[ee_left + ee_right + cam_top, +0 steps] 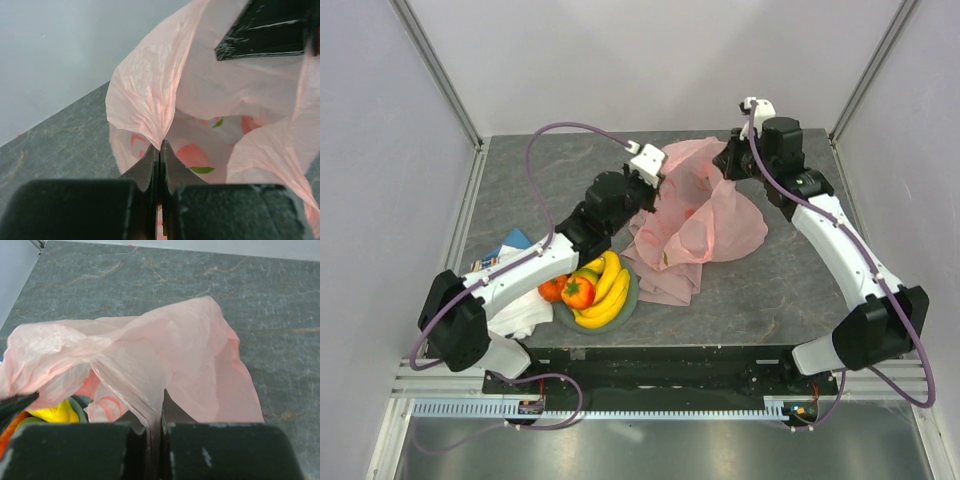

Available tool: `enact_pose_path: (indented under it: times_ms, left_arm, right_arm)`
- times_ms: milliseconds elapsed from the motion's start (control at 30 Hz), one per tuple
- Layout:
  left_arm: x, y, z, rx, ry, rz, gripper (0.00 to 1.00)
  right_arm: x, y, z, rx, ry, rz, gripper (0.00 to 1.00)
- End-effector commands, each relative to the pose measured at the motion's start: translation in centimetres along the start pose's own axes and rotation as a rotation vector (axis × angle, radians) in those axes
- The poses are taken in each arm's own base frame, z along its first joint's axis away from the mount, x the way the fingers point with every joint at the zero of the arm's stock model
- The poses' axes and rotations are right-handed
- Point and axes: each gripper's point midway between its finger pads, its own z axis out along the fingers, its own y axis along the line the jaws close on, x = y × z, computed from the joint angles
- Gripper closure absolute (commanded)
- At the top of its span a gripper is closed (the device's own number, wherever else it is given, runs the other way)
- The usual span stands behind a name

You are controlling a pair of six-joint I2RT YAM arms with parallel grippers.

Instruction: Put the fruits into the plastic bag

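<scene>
The plastic bag (705, 215) is pale pink and crumpled, lying in the middle of the table with its mouth held up between my two grippers. My left gripper (654, 181) is shut on the bag's left rim (150, 95), the film pinched between its tips (160, 146). On the far right rim, my right gripper (730, 160) is shut on a bunched fold (150, 390). The fruits sit on a grey-green plate (633, 297) near the front left: bananas (608, 290), a red fruit (577, 291), a tangerine (552, 290). My left arm crosses above them.
A white cloth (520, 315) and a blue item (512, 243) lie left of the plate. The bag's own print of red and green shapes (192, 155) shows through its mouth. Pale walls and metal posts (440, 75) enclose the table.
</scene>
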Motion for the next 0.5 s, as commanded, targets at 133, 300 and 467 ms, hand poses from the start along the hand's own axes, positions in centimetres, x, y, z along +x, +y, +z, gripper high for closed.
enact_pose_path:
  times_ms: [133,300,467]
  left_arm:
    - [-5.2,6.7,-2.3,-0.041,-0.103,-0.192,0.98]
    - [-5.1,9.4,-5.7,-0.132,-0.058,-0.181,0.99]
    - [-4.3,12.4,-10.6,-0.249,0.006,-0.176,0.99]
  right_arm:
    - [-6.7,6.9,5.7,-0.108,-0.138,-0.208,0.98]
    - [-6.7,12.9,12.0,-0.142,-0.159,-0.296,0.96]
    - [-4.9,19.5,16.1,-0.205,-0.191,-0.382,0.92]
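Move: Each hand already holds a piece of the bag's rim, with the bag hanging between and below them. The fruit bowl lies roughly 12 cm back and 13 cm left of the left hand, about 20 cm lower. From the right hand the bowl is some 17 cm back, 27 cm left and 22 cm down. The pink cloth lies about 3 cm right and 2 cm ahead of the left hand, some 23 cm below. Both closed grippers keep their pinch on the bag and swing it left, beyond the far side of the fruit bowl. The right hand leads, sweeping about 19 cm left and 9 cm forward while its fingers tip up and turn counter-clockwise. The left hand goes some 12 cm left, first nudging forward, then drawing back while climbing about 6 cm and turning slightly counter-clockwise. ##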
